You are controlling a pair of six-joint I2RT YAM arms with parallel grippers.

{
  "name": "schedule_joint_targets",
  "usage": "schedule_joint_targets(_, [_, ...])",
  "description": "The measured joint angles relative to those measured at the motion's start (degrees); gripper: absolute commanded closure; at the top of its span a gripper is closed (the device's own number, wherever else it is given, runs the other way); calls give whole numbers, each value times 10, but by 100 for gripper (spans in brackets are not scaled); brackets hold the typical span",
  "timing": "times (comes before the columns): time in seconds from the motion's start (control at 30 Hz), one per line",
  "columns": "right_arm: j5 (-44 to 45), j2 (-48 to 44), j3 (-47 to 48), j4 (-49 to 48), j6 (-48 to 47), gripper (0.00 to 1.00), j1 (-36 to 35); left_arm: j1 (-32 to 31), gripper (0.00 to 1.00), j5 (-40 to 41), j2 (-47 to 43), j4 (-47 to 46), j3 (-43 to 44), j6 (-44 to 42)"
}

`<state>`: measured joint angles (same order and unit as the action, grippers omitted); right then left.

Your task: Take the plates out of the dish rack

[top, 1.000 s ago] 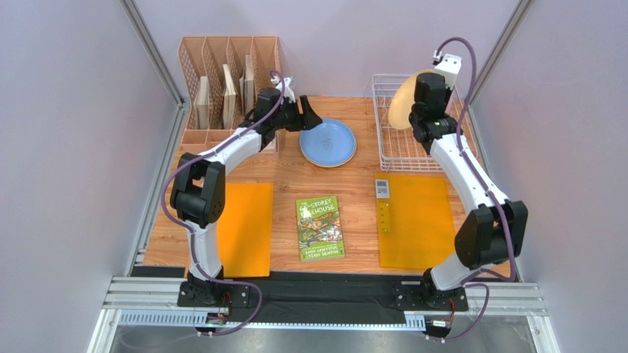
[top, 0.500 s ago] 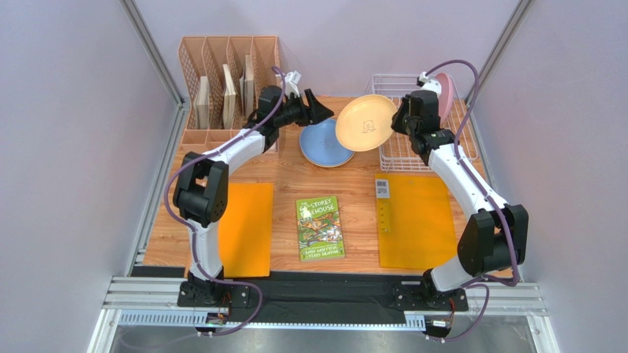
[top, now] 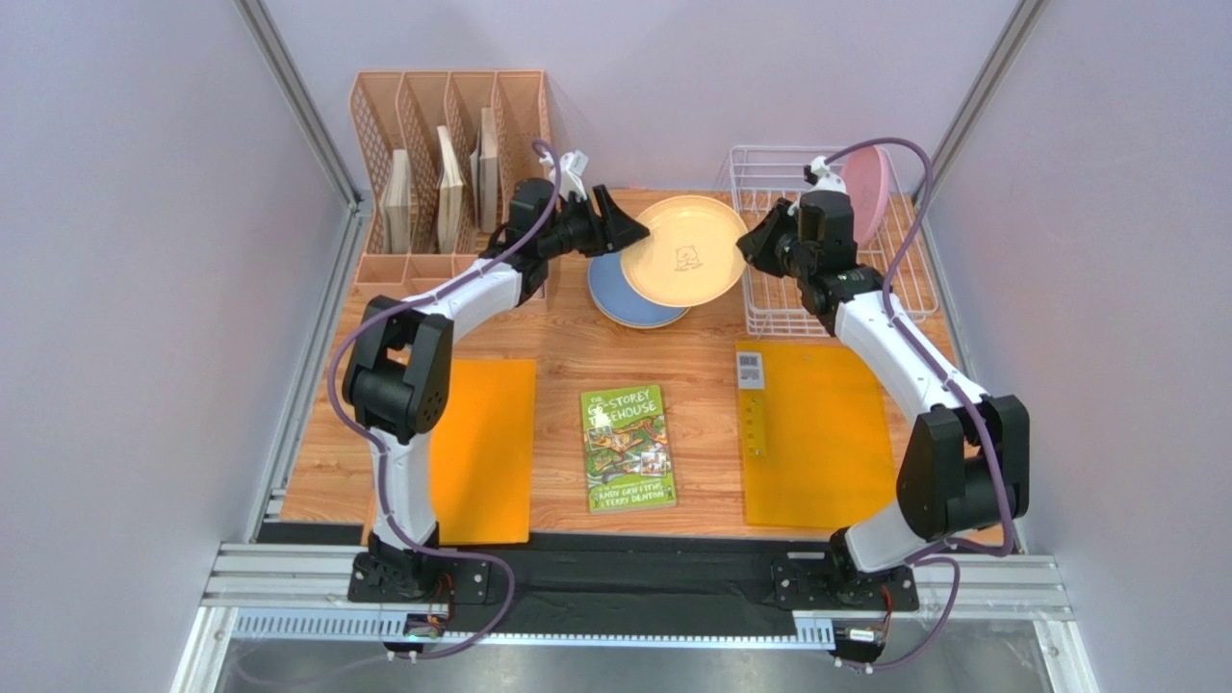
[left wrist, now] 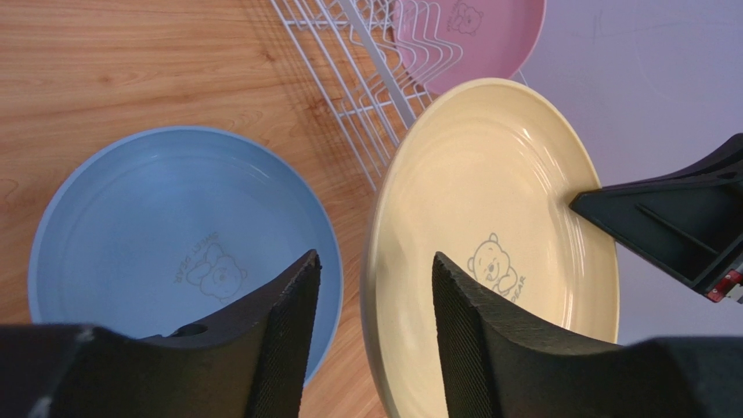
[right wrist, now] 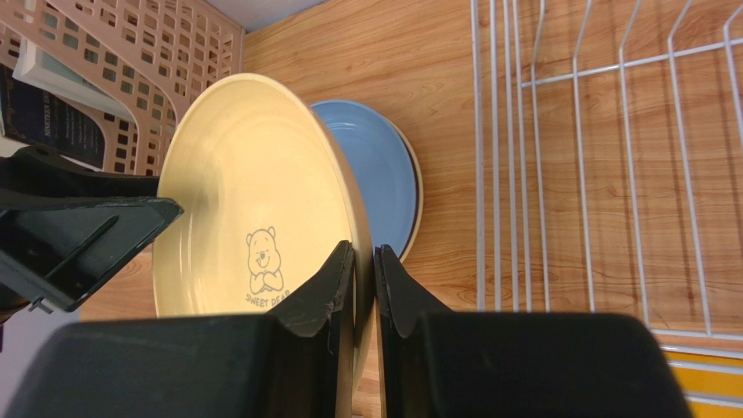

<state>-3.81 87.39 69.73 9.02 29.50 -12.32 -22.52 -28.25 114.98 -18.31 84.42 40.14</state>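
Observation:
My right gripper (top: pixel 755 243) (right wrist: pixel 364 252) is shut on the rim of the pale yellow plate (top: pixel 687 253) (right wrist: pixel 253 192) and holds it tilted above the light blue plate (top: pixel 619 299) (right wrist: pixel 375 174), which lies flat on the table. My left gripper (top: pixel 625 231) (left wrist: pixel 375 261) is open at the yellow plate's (left wrist: pixel 497 200) left rim, which shows in the gap between its fingers. The blue plate (left wrist: pixel 166 226) lies below it. A pink plate (top: pixel 868 188) (left wrist: pixel 480 35) stands upright in the white wire dish rack (top: pixel 767 311) (left wrist: pixel 366 87) (right wrist: pixel 478 157) at the back right.
A pinkish-tan slotted organizer (top: pixel 448 145) with books stands at the back left. A green book (top: pixel 628 448) lies in the middle, between two orange mats (top: pixel 485 448) (top: pixel 817 433). A small card (top: pixel 748 368) lies on the right mat's top edge.
My right gripper has carried the yellow plate out of the rack, leftward and down over the blue plate. My left gripper has barely moved; the yellow plate's rim has come to it.

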Motion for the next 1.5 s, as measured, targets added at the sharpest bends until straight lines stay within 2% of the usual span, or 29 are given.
schedule_joint_targets(0.03, [-4, 2, -1, -3, 3, 87, 0, 0, 62, 0, 1, 0, 0, 0])
schedule_joint_targets(0.07, [-9, 3, -1, -6, 6, 87, 0, 0, 84, 1, 3, 0, 0, 2])
schedule_joint_targets(0.13, [-16, 7, -1, -12, 9, 87, 0, 0, 99, 2, 6, 2, 0, 3])
schedule_joint_targets(0.23, [-27, 9, -2, -13, 12, 81, 0, 0, 100, 10, 9, 2, 0, 5])
schedule_joint_targets(0.27, [-29, 10, -2, -15, 13, 75, 0, 1, 100, 11, 9, 2, 0, 5])
schedule_joint_targets(0.3, [-31, 12, -2, -16, 14, 63, 0, 1, 100, 11, 9, 2, 0, 5])
schedule_joint_targets(0.37, [-34, 16, -2, -21, 19, 51, 0, 1, 100, 9, 9, 5, 0, 0])
schedule_joint_targets(0.4, [-35, 17, -2, -24, 18, 39, 0, 0, 100, 9, 9, 6, 0, -2])
schedule_joint_targets(0.5, [-28, 17, 1, -24, 11, 28, 0, -3, 100, 18, 9, 20, -1, -19])
schedule_joint_targets(0.9, [95, 18, 53, 30, -59, 27, 16, -5, 100, 129, 9, 102, -14, -91])
schedule_joint_targets(1.23, [125, 18, 74, 53, -82, 27, 48, 1, 100, 189, 18, 105, -19, -98])
schedule_joint_targets(1.4, [134, 23, 94, 58, -89, 27, 59, 6, 93, 203, 45, 108, -4, -101])
schedule_joint_targets(1.5, [135, 34, 108, 62, -94, 27, 65, 8, 93, 216, 58, 108, -2, -104])
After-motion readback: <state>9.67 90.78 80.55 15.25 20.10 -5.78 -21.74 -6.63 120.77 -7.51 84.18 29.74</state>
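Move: Between the two hands hangs the cream plate, its near rim inside the left hand's open fingers: its middle lies about 7 cm right of that hand, 2 cm back, level. The blue plate on the table is some 2 cm right of the left hand, 1 cm ahead, 14 cm below. From the right hand, still gripping the cream plate, the blue plate lies 14 cm left, 2 cm ahead, 15 cm down; the pink plate 15 cm right, 9 cm ahead, 8 cm down. Taking over the cream plate, the left fingers shut on its rim. Once the right fingers open and let go, the left hand lowers the plate about 11 cm over the blue plate, drifting left and a little forward as its left side tips up some 20 degrees and it swings counter-clockwise. The right hand backs off rightward, slightly forward and up, wide open, towards the pink plate. ##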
